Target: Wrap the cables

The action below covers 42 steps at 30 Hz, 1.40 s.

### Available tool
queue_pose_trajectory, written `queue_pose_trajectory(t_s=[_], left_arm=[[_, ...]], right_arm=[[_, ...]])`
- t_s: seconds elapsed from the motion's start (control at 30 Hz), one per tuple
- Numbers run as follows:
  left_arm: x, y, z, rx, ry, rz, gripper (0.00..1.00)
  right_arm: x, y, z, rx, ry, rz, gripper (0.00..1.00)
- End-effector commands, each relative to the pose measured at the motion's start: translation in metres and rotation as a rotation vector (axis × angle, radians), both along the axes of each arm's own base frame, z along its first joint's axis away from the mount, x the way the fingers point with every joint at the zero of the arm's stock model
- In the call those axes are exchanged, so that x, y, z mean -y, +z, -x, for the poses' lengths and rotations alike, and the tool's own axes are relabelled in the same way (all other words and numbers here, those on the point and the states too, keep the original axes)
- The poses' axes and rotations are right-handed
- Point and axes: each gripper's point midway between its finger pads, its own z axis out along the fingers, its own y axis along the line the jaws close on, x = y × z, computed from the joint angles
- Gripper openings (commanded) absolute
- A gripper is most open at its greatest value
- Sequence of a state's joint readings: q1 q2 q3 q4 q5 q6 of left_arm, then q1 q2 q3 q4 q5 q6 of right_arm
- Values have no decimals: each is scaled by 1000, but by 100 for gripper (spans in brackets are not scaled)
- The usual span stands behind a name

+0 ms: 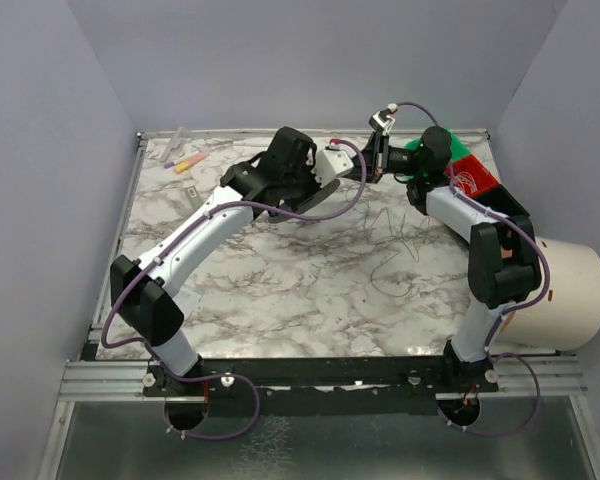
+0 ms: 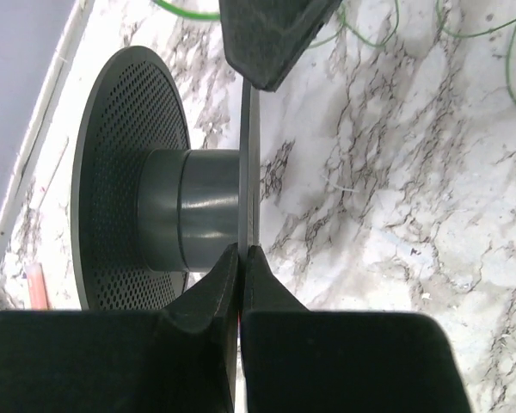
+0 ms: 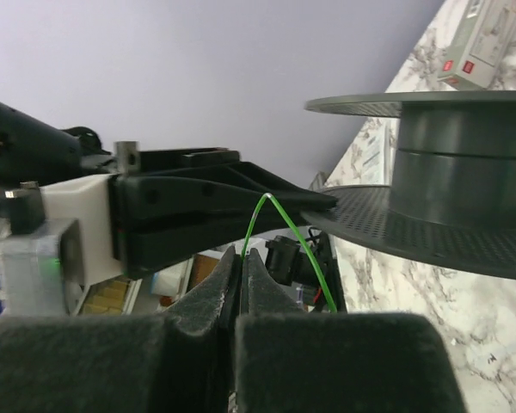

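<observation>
A thin green cable (image 3: 275, 211) arches up from between my right gripper's (image 3: 242, 251) fingertips, which are shut on it. Loose strands of the cables (image 1: 395, 240) curl on the marble table right of centre, and they run green across the top of the left wrist view (image 2: 370, 39). My left gripper (image 2: 242, 249) is shut on the thin rim of a black spool's (image 2: 129, 172) flange and holds the spool (image 3: 447, 155) off the table. The two grippers meet at the back centre, the left gripper (image 1: 342, 168) facing the right gripper (image 1: 378, 165).
Small pink and yellow items (image 1: 185, 160) lie at the back left corner. A red and green box (image 1: 470, 175) sits at the back right behind the right arm. A white cylindrical bin (image 1: 570, 290) stands off the table's right edge. A grey carton (image 3: 490, 34) lies beyond the spool.
</observation>
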State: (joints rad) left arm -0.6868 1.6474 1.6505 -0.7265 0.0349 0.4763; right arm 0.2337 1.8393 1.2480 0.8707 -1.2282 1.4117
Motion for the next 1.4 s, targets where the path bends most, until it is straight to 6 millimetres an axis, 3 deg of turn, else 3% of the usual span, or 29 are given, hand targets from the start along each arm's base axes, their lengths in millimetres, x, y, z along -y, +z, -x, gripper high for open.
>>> queue_pose_trajectory(t_s=[0.0,0.17,0.37,0.43,0.63,0.83,0.93,1.13,1.2,1.37], left_arm=[[6,23,23,-5,-116,44,0],[-5,-3,29,-30,-119,-32,0],[-6,-13,39,-60,-156,-48,1],[-5,-16,41,-70,-165,-49,8],[-3,-14,40,-69,-168,-44,49],[-4,5,33,-22,-165,-47,82],[-5,31,23,50,-150,-44,92],[-9,103,-3,300,-224,-100,95],[-7,112,-8,369,-309,-163,98],[3,98,-14,430,-526,-304,98]], right_arm=[[3,-5,9,53,9,85,1],[5,-4,13,96,-2,103,1],[7,-16,17,147,8,136,0],[8,-25,16,162,1,157,1],[9,-46,14,205,0,202,0],[6,-53,13,181,51,185,0],[5,-54,14,145,93,172,0],[3,-39,29,85,196,122,1],[1,-30,40,66,248,106,0],[-2,-16,63,46,353,91,1]])
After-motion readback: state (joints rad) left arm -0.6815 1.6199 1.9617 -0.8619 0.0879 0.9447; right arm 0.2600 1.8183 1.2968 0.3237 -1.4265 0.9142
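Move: The left hand still pinches the spool by its near flange. The spool's middle hangs about 7 cm below that hand, 3 cm ahead and 2 cm to its left. Its landing spot on the table is about 20 cm below, 1 cm back and 3 cm left. Loose green cable lies some 17 cm to the right and 3 cm back at table level. From the cable-holding right hand, the spool is about 8 cm left, 3 cm ahead and 11 cm below. Back and down, about 4 cm each, the left hand lowers the spool towards the table, opens its fingers wide to let go of the flange, then rises some 16 cm away from it and drifts about 4 cm forward, tipping its fingers up. Meanwhile the right hand keeps its pinch on the green cable, sinks about 5 cm with its fingertips dipping, then draws back. ##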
